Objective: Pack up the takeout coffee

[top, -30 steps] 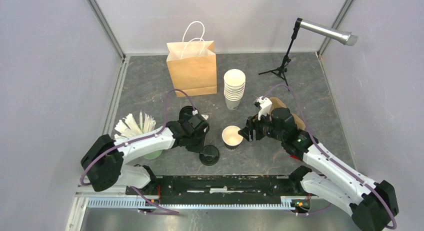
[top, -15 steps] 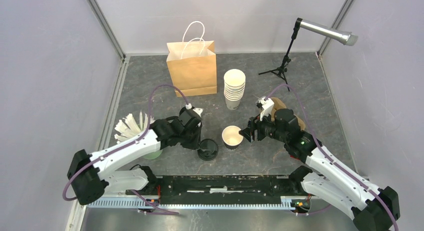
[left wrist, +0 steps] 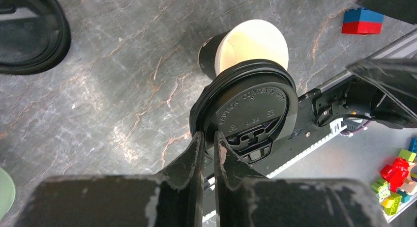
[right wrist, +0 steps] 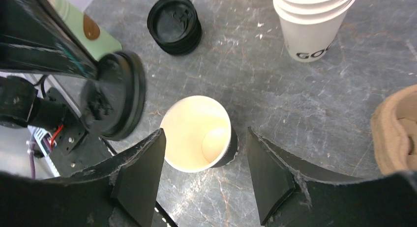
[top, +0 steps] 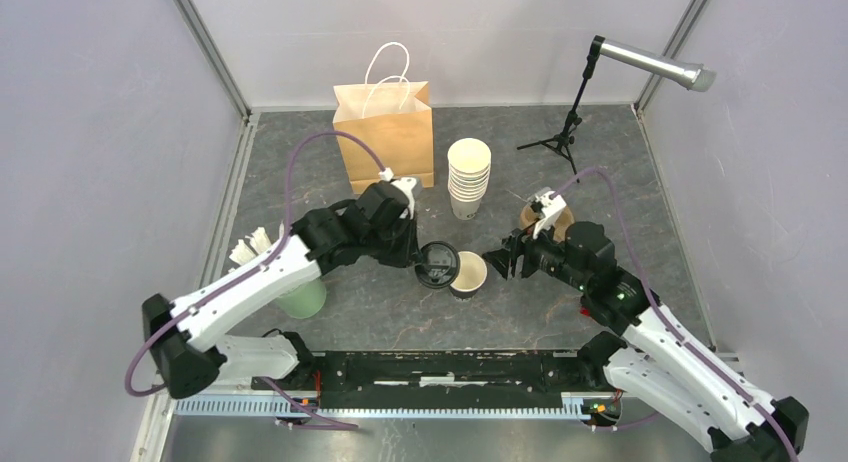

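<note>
The takeout coffee cup [top: 467, 274] stands lidless on the table, cream inside with a dark wall [left wrist: 255, 42] [right wrist: 196, 131]. My left gripper [top: 415, 257] [left wrist: 208, 134] is shut on the rim of a black plastic lid [top: 438, 263] [left wrist: 255, 109]. It holds the lid tilted in the air, just left of the cup's mouth, overlapping its edge in the left wrist view. My right gripper [top: 497, 264] [right wrist: 205, 138] is open just right of the cup, its fingers apart on either side without touching it. The lid [right wrist: 115, 101] shows at the left of the right wrist view.
A brown paper bag [top: 384, 132] stands at the back, with a stack of lidless cups [top: 468, 177] to its right. A pile of black lids [right wrist: 174, 24] lies left of the stack. A brown cup carrier [top: 548, 218], a green cup [top: 300, 298] and a tripod [top: 562, 137] also stand here.
My left gripper has lifted the black lid off the table and carried it up and right to the cup. The right gripper has risen slightly.
</note>
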Robot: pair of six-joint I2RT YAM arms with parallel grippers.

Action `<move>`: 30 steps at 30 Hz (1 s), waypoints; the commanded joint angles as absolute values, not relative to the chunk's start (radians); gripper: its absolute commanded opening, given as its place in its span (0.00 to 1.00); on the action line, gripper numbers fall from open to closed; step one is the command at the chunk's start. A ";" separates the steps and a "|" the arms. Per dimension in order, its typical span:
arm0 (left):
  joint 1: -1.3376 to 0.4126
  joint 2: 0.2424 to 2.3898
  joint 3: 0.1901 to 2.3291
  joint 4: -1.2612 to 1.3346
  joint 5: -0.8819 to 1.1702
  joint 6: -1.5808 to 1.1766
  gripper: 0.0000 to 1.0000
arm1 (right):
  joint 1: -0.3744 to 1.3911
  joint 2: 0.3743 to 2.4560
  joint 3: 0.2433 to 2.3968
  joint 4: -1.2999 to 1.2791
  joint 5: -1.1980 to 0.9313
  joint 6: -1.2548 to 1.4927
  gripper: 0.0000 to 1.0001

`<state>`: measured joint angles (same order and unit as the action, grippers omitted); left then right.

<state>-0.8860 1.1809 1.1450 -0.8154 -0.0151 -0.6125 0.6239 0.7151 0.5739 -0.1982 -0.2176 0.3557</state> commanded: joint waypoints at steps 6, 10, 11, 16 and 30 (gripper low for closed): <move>-0.891 1.420 1.306 -0.746 0.103 -0.549 0.08 | 0.627 0.568 0.610 -0.157 -0.062 0.403 0.68; -0.891 1.484 1.346 -0.742 0.123 -0.542 0.08 | 0.627 0.566 0.604 -0.161 -0.064 0.388 0.68; -0.891 1.493 1.351 -0.737 0.123 -0.541 0.08 | 0.627 0.568 0.599 -0.158 -0.071 0.387 0.68; -0.891 1.527 1.355 -0.730 0.112 -0.535 0.08 | 0.627 0.573 0.581 -0.146 -0.091 0.385 0.68; -0.890 1.589 1.353 -0.719 0.125 -0.540 0.09 | 0.627 0.596 0.544 -0.131 -0.118 0.377 0.70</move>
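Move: The left hand already pinches the black lid by its edge; the open cup it is meant for stands about 10 cm to its right, 1 cm ahead, its middle some 12 cm lower. The stack of spare cups rises about 18 cm ahead and 11 cm to the right of this hand, the stack of lids about 12 cm ahead and 9 cm to the left. From the empty right hand the same cup lies some 7 cm to the left, level fore and aft, and 9 cm below. Rightwards by about 6.5 cm and slightly forward, sinking as it goes, the left hand carries the pinched lid over the cup, then eases down until the lid meets the rim, some 5 cm lower in all. Its wrist tips about 10 degrees and the fingers keep their pinch. The open right hand lifts about 4 cm and shifts 2 cm rightwards, off from the cup, then sags a little. ##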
